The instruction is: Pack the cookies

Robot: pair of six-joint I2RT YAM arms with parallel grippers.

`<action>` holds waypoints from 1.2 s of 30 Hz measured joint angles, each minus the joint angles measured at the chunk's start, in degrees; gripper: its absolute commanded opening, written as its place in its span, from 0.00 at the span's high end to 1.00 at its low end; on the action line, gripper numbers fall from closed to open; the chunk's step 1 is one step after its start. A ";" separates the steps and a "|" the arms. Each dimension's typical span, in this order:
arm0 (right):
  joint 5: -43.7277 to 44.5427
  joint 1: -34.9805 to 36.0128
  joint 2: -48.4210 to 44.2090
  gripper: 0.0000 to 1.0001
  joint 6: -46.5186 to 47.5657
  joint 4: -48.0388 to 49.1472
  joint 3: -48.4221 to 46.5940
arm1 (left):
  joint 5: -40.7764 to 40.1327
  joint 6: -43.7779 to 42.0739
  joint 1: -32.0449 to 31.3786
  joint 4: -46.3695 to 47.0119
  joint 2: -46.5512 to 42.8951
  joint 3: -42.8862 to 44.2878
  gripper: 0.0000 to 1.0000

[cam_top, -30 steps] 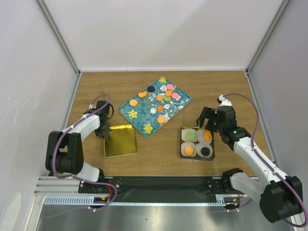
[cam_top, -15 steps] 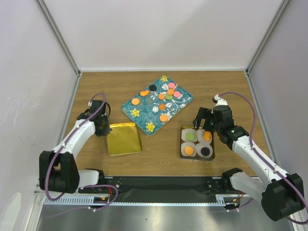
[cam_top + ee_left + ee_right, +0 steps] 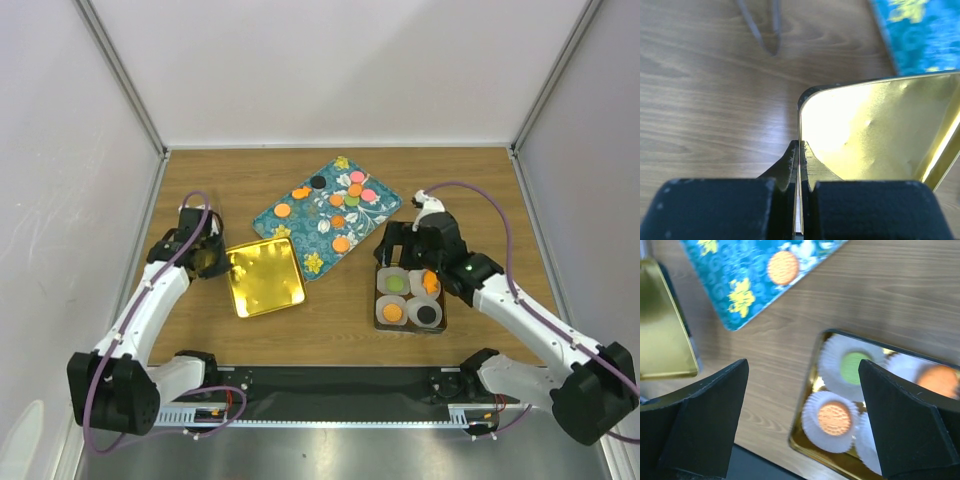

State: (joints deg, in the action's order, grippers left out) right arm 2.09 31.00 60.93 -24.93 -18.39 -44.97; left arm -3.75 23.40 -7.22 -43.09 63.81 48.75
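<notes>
Several cookies (image 3: 341,243), orange, pink, green and black, lie on the teal floral tray (image 3: 275,228). A gold tin (image 3: 441,325) holds paper cups with a green cookie (image 3: 396,284), two orange ones (image 3: 392,313) and a black one (image 3: 426,314). My left gripper (image 3: 207,258) is shut on the rim of a gold lid (image 3: 266,278); the left wrist view shows the fingertips (image 3: 791,160) pinching its edge (image 3: 875,130). My right gripper (image 3: 400,248) is open and empty over the tin's far left; the right wrist view (image 3: 802,370) shows the orange (image 3: 835,417) and green (image 3: 855,367) cookies between its jaws.
The lid's right corner lies close to the tray's near edge (image 3: 735,322). Yellow flower shapes (image 3: 314,262) are printed on the tray. White walls enclose the table on three sides. The arm bases stand at the near edge.
My left gripper has swung the gold lid right and turned it toward the tray. My right gripper has moved left, from the tin's right side to its far left.
</notes>
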 measured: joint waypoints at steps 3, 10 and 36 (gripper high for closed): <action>-0.33 3.10 2.93 0.03 -0.39 0.50 -2.32 | 1.99 0.15 -0.72 0.07 -1.05 1.64 1.00; -3.15 9.29 9.14 0.02 -1.11 2.47 -7.10 | 4.87 1.46 -6.62 0.81 -0.74 5.14 0.99; -19.21 3.93 14.01 0.50 -7.89 7.72 -10.78 | 13.22 8.83 -18.97 16.13 5.75 9.09 0.99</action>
State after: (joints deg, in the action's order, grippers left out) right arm -17.12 34.94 74.94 -32.82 -10.68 -55.75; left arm 9.47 32.23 -26.20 -26.96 69.56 57.84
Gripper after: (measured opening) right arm 0.613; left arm 0.006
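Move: The left hand grips the gold lid's left rim near its far corner, already off the table; its middle is about 10 cm right, 4 cm back and 3 cm lower. The patterned tray's middle is some 17 cm ahead and 27 cm right of that hand. From the open right hand the lid lies about 32 cm left, 5 back and 8 lower; the tray 14 left and 16 ahead; the cookie box 10 right and 9 back. Keeping its pinch on the rim, the left hand carries the gold lid about 16 cm right, raising it some 8 cm and taking it slightly forward over the patterned tray's near corner, while the wrist turns clockwise and lifts the lid's right side. The open right hand comes about 11 cm left to meet it, then creeps back right a little and rises as it rolls its left side up, its fingers going either side of the lid's right rim and starting to close, still well over half open. ##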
